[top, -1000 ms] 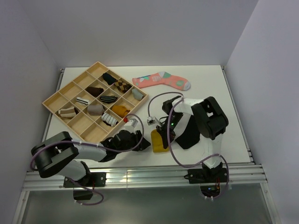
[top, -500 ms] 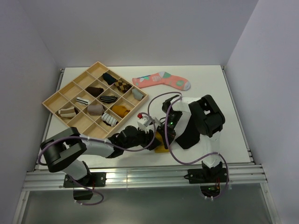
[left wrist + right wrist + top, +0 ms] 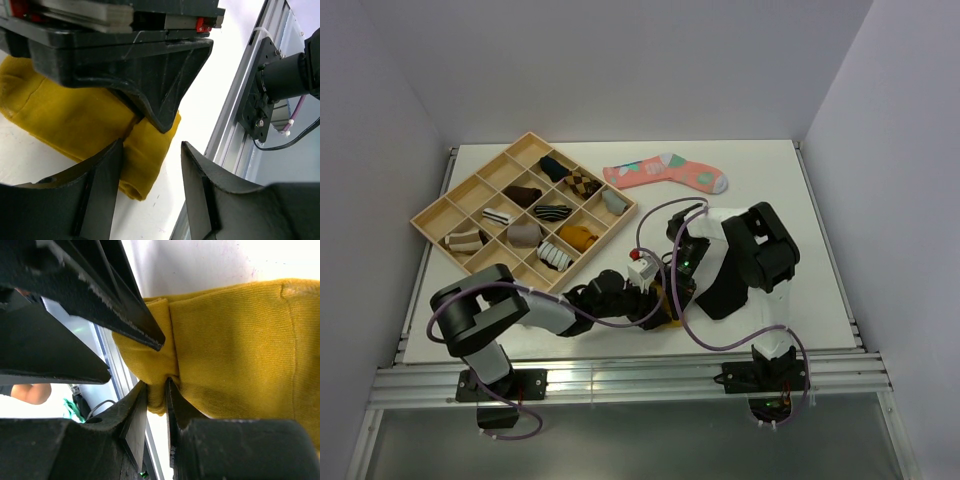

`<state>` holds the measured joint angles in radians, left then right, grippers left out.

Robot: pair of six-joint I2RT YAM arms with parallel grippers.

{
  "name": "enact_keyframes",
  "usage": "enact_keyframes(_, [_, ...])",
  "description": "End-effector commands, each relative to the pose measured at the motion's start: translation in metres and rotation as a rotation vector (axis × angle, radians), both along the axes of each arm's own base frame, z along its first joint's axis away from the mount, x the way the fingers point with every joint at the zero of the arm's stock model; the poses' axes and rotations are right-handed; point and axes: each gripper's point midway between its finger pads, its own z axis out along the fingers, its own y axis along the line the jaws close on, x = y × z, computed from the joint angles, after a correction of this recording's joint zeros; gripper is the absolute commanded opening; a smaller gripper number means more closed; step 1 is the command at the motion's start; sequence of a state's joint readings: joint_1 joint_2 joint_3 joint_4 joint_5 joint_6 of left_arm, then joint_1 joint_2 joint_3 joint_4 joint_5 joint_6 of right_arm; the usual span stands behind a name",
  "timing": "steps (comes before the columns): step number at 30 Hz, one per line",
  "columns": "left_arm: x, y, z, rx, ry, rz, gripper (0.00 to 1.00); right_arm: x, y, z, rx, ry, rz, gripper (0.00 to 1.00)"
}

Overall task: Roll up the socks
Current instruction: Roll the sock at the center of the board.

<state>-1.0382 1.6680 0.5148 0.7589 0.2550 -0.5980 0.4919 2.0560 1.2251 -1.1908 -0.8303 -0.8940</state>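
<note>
The mustard-yellow sock lies near the table's front edge, mostly hidden under both grippers in the top view. My right gripper is shut on a bunched fold at the sock's end. My left gripper stands open right beside it. Its left finger is against the sock's rolled end, and its right finger is over bare table. In the top view the left gripper and the right gripper meet over the sock.
A wooden compartment tray with several small sock bundles sits at the back left. A pink patterned sock lies flat at the back. The aluminium rail runs along the table's front edge, just beside the sock.
My left arm has reached right, up to the yellow sock and the right gripper, and its jaws have opened wider. The right gripper has kept its pinch and its place.
</note>
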Motion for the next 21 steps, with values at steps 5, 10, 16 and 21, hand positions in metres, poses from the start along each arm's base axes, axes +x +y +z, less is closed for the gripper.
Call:
enact_keyframes(5, [-0.005,-0.010,0.001,-0.013,-0.018,-0.049,0.50,0.021,-0.009,-0.030,-0.050,-0.119,0.046,0.17])
enact_keyframes(10, [-0.005,-0.004,-0.010,0.017,0.002,-0.030,0.46,0.022,-0.008,-0.029,-0.051,-0.132,0.027,0.17])
enact_keyframes(16, [-0.005,-0.003,-0.027,0.075,0.049,-0.014,0.27,0.024,-0.008,-0.028,-0.054,-0.177,0.002,0.18])
enact_keyframes(21, [-0.008,-0.003,-0.047,0.131,0.123,-0.003,0.00,0.030,-0.005,-0.027,-0.045,-0.227,-0.025,0.20])
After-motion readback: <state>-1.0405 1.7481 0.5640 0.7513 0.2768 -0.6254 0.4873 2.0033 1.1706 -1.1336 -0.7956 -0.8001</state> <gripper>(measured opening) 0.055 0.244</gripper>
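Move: The rolled near end of the mustard sock lies between the left hand's open fingers, its middle about 2 cm to that hand's right and 2 cm below; the sock's flat part runs forward from it, centred some 5 cm ahead of this hand. The black sock is about 15 cm right and 8 cm ahead of the left hand. The right hand already pinches the roll, whose middle sits roughly 2 cm to its left and 1 cm back. Left hand sinks about 1.5 cm and shuts its fingers on the roll beside the right hand's continuing pinch. ##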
